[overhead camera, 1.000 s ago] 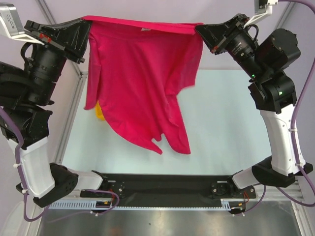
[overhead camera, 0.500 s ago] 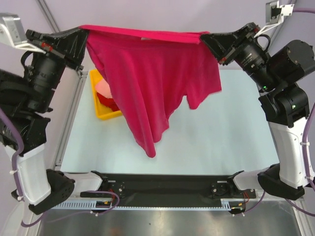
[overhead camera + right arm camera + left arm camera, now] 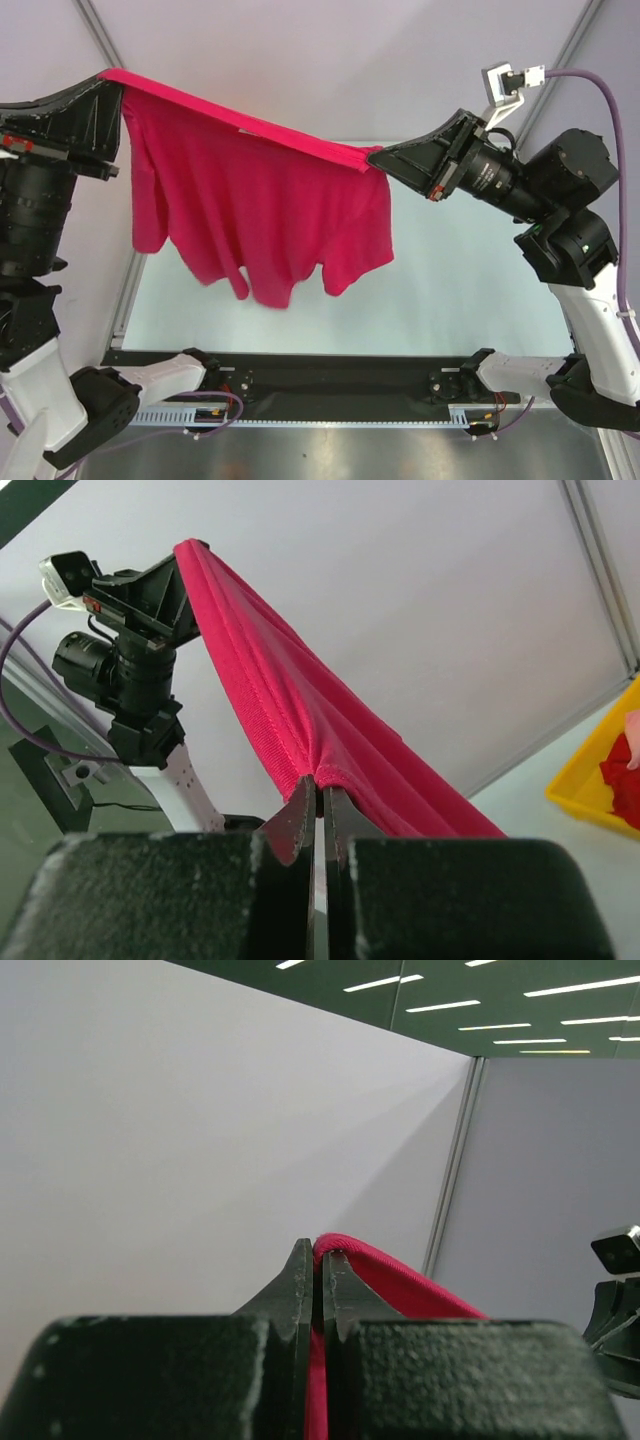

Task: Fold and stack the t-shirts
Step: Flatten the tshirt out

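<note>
A magenta-crimson t-shirt hangs in the air above the table, stretched by its top edge between both grippers. My left gripper is shut on the shirt's upper left corner, high at the left. Lower, at centre right, my right gripper is shut on the other corner. The top edge slants down from left to right, and the body and sleeves dangle loose below it. The left wrist view shows the fingertips pinching the red hem. In the right wrist view the cloth runs from my closed jaws up to the left gripper.
A yellow bin holding red cloth shows at the right edge of the right wrist view; the hanging shirt hides it in the top view. The pale table lies below, with the arm bases and a black rail along its near edge.
Both arms have swung left with the shirt. The left gripper moved to the left, the right gripper came down toward centre, so the top edge now slants. The shirt now covers the bin.
</note>
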`<action>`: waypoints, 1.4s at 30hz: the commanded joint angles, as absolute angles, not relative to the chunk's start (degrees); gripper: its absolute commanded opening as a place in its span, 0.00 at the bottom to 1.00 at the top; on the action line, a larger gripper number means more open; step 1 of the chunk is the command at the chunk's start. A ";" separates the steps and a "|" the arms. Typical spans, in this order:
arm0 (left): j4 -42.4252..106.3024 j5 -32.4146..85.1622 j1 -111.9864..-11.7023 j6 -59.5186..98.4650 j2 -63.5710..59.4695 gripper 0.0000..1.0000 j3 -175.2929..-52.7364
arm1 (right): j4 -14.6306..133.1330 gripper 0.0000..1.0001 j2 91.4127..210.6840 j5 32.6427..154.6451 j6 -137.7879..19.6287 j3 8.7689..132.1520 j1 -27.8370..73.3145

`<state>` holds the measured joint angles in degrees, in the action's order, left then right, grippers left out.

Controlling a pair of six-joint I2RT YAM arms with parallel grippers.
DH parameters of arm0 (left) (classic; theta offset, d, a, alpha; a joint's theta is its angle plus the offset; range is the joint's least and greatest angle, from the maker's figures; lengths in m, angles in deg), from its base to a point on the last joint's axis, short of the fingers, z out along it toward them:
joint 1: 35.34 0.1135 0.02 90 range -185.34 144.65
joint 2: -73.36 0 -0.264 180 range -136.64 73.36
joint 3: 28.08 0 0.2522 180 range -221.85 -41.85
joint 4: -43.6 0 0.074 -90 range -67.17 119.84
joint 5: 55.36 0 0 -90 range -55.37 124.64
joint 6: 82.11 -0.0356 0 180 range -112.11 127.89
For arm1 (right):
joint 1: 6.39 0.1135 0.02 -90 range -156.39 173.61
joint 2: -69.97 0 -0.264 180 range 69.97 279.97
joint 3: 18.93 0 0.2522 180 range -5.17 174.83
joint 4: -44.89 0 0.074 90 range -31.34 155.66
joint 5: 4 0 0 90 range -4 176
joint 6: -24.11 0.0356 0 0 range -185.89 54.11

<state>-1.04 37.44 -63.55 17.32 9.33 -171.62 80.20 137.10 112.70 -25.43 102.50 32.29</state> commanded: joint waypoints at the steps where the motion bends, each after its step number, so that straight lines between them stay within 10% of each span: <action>1: 9.44 44.75 -62.24 15.45 8.23 0.00 -172.28 | 81.94 0.00 135.88 110.96 -23.98 100.92 32.02; 7: 13.49 43.95 -62.33 12.73 3.85 0.00 -157.79 | 97.44 0.00 135.89 100.45 -22.92 93.37 29.31; 14: 19.09 36.39 -66.45 14.23 -14.86 0.00 -141.26 | 104.71 0.00 129.30 103.30 -24.23 64.55 2.26; 23: 13.58 34.28 -74.28 12.99 -54.47 0.00 -169.87 | 105.76 0.00 132.80 94.80 -28.80 49.85 -8.93; 38: 28.51 36.48 -65.85 23.01 -67.88 0.02 -187.92 | 97.95 0.02 160.39 95.32 -26.87 71.01 -12.54; 39: 28.52 36.74 -65.23 23.53 -67.80 0.12 -187.83 | 97.07 0.05 163.45 96.10 -26.70 72.16 -12.80; 40: 27.12 37.27 -64.62 23.63 -67.36 0.51 -187.74 | 97.33 0.11 165.40 96.55 -26.78 75.39 -12.89; 42: 25.19 36.66 -63.30 22.67 -66.66 0.70 -187.22 | 99.77 0.32 170.13 96.99 -27.91 78.92 -12.98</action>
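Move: The pink t-shirt already hangs pinched by its upper edge between both hands. The bare mid-table where it is to be laid is about 20 cm ahead of the left hand, 29 cm to its right and 68 cm below. Counted from the right hand, that spot is 20 cm ahead, 2 cm right and 58 cm down. From the left hand, the yellow bin stands roughly 40 cm ahead and 8 cm left, 66 cm lower; the red shirt in it, 37 cm ahead and 5 cm left. The t-shirt is swung down fast onto the table, both hands sweeping forward, right and some 45–55 cm down as their wrists tip steeply downward, the right also turning clockwise. The left hand then climbs about 13 cm, still going forward, its wrist levelling partly; the right draws on forward close above the table. Both hands' fingers start opening at the finish, the left's wider. ##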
